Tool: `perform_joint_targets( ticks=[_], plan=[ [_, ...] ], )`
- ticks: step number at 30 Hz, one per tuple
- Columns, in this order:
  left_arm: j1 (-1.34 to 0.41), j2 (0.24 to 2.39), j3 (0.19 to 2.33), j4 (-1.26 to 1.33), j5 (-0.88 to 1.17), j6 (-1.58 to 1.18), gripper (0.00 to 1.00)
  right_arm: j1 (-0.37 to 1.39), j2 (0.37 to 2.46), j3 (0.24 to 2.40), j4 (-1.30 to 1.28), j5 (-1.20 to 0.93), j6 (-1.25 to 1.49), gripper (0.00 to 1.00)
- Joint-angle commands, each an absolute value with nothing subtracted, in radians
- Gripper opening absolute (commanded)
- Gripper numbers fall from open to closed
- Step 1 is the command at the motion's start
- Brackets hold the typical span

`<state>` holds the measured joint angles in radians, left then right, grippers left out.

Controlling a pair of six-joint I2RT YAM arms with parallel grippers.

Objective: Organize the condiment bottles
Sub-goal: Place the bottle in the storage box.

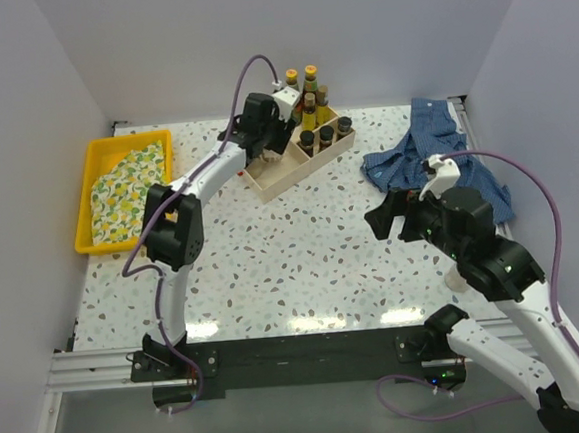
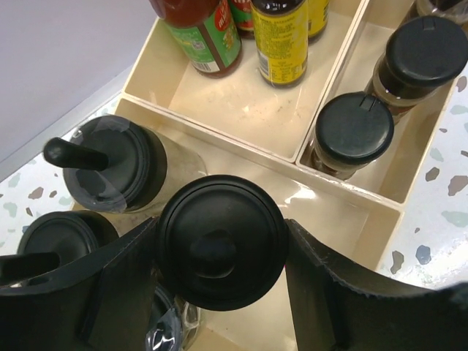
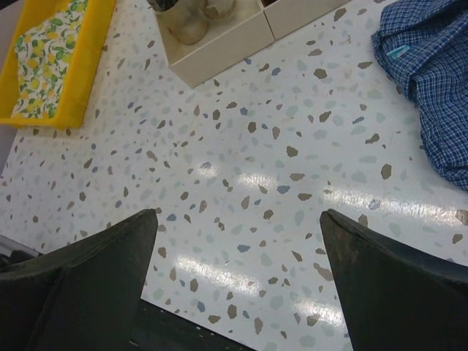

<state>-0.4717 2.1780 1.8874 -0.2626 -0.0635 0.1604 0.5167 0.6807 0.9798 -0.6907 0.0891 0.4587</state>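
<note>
A pale wooden divided box [image 1: 285, 181] stands at the back of the table with the condiment bottles [image 1: 312, 102] in it. My left gripper [image 1: 263, 130] reaches into the box's left end. In the left wrist view my left gripper [image 2: 223, 252] is shut on a squat black-lidded jar [image 2: 219, 219], one finger on each side of its lid. Two more black-lidded jars [image 2: 117, 168] stand just left of it. Slim sauce bottles [image 2: 280, 40] fill the far compartment, and dark-capped jars [image 2: 355, 130] fill the right one. My right gripper [image 1: 386, 215] hangs open over bare table [image 3: 238, 248], holding nothing.
A yellow tray [image 1: 94, 152] with a lemon-print cloth [image 1: 127, 189] lies at the left. A blue checked cloth [image 1: 436, 160] is crumpled at the right, near my right arm. The box's front corner [image 3: 219, 40] shows ahead of my right gripper.
</note>
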Motion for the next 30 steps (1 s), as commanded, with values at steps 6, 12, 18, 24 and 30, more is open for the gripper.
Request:
perform_joint_targets(
  ticks=[6, 12, 18, 24, 30],
  plan=[
    [-0.463, 2.207, 1.882, -0.109, -0.1, 0.21, 0.55, 0.517, 0.712, 1.028, -0.68, 0.098, 0.422, 0.98],
    [-0.465, 2.186, 1.881, -0.097, -0.14, 0.198, 1.0, 0.517, 0.686, 1.031, -0.704, 0.1, 0.451, 0.98],
    [-0.474, 2.061, 1.867, -0.138, -0.086, 0.149, 1.0, 0.515, 0.675, 1.002, -0.724, 0.097, 0.537, 0.98],
    [-0.535, 1.877, 1.836, -0.276, 0.037, 0.091, 1.0, 0.517, 0.764, 0.988, -0.86, 0.219, 0.741, 0.99],
    [-0.647, 1.579, 1.527, -0.255, 0.035, 0.04, 1.0, 0.515, 0.969, 1.147, -1.145, 0.558, 0.902, 0.99]
  ],
)
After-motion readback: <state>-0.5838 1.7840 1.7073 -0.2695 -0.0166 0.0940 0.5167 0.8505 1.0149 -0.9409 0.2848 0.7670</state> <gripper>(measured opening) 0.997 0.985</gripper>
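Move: The left hand holds the black-lidded jar just above its free spot in the storage box's large compartment, whose floor lies straight below, about 10 cm down. Around that spot, one handle-lidded jar stands 5 cm ahead and 4 left of the hand, a clear-lidded jar 2 cm back and 5 left, a small spice jar 7 cm right, level with it. From the right hand the spot is some 32 cm ahead, 25 left, well below. Left hand lowers the jar about 3 cm, lets go, then rises some 15 cm, drawing back; right hand sinks. ##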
